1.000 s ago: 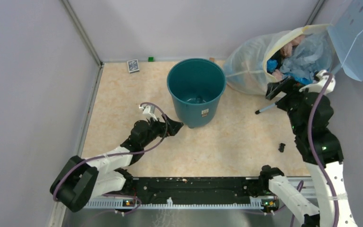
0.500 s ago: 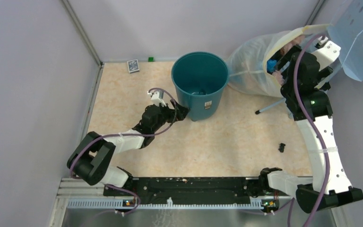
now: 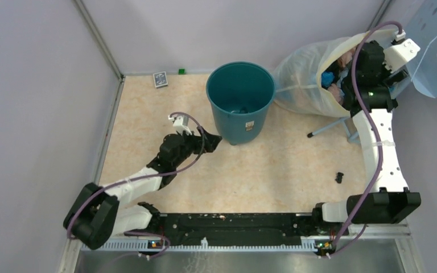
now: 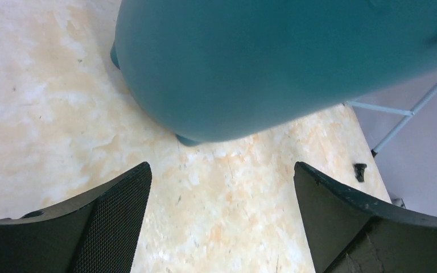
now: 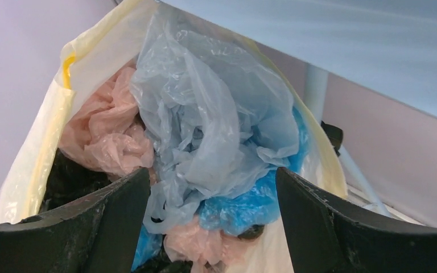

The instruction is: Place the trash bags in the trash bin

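The teal-green trash bin (image 3: pixel 233 122) stands upright at the back middle of the floor; in the left wrist view its wall (image 4: pixel 273 62) fills the top. My left gripper (image 3: pixel 212 140) is open and empty, held above the floor just left of the bin's base, and the fingers do not touch the bin (image 4: pixel 222 170). The pale blue-grey trash bag (image 5: pixel 205 114) lies crumpled in the mouth of the big cloudy-white sack (image 3: pixel 299 79). My right gripper (image 5: pixel 213 176) is open, its jaws on either side of that bag's lower folds, and grips nothing. In the top view the right gripper (image 3: pixel 347 77) is at the sack's mouth.
Pink bags (image 5: pixel 105 139), bright blue bags (image 5: pixel 250 207) and black ones share the sack. A blue perforated metal panel (image 3: pixel 435 40) hangs over it, with a thin metal leg (image 3: pixel 325 128) below. A small black piece (image 3: pixel 339 177), a patterned box (image 3: pixel 159 78) and a green cube (image 3: pixel 181 71) lie on the floor.
My right arm has reached back into the sack's mouth. The bin has shifted slightly right and back. My left gripper went up to the bin's base, then drew back a little.
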`<action>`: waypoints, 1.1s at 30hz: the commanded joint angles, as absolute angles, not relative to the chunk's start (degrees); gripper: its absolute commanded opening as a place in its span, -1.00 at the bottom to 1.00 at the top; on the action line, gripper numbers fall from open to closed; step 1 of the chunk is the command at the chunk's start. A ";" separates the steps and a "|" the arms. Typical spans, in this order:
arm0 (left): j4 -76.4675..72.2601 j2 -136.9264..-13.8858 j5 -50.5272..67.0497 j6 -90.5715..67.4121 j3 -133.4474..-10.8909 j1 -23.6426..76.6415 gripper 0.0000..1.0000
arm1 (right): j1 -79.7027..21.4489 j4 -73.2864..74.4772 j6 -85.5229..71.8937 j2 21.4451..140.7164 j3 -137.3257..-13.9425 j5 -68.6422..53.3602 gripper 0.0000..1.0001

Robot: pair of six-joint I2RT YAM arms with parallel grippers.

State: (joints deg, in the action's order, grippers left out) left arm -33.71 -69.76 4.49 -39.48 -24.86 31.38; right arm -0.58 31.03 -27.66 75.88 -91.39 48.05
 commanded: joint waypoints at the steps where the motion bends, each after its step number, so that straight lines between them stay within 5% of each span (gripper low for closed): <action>1: -27.26 -60.64 6.52 -36.84 -21.58 31.17 0.97 | 1.92 26.95 -27.87 79.77 -96.10 48.01 0.60; 6: -16.50 -50.68 4.86 -34.93 -20.07 31.13 0.97 | 6.79 27.14 -31.28 83.34 -97.35 43.34 0.53; 12: -12.58 -42.25 2.98 -36.17 -17.58 31.20 0.97 | 7.82 26.19 -30.08 84.03 -98.71 35.86 -1.00; 23: -17.73 -47.49 9.31 -37.84 -17.85 31.19 0.97 | -1.10 24.93 -28.99 71.63 -97.16 24.11 -1.00; 33: -17.31 -52.54 16.42 -36.56 -20.47 31.16 0.97 | -1.25 19.43 -23.77 72.65 -114.31 -4.02 -1.00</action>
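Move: The light-blue trash bag lies just beyond the right fingers, its middle about 5 cm ahead, 4 cm to the right and 6 cm below. Around it in the big bag's mouth, the pink trash bag is some 11 cm ahead, 1 cm left and 7 cm below the right hand, and the bright-blue one about 1 cm back, 3 cm right and 10 cm below. From the left hand the light-blue bag is roughly 46 cm right, 12 cm ahead and 18 cm higher. The right fingers close on the light-blue trash bag and pinch its film, after dipping about 5 cm forward, 4 cm right and slightly down into the big bag's mouth. They then haul it up and left, roughly 17 cm up and 15 cm left, drawing back a little as the hand swings counter-clockwise and its fingertips tilt up. The open left hand backs some 7 cm away from the trash bin. ##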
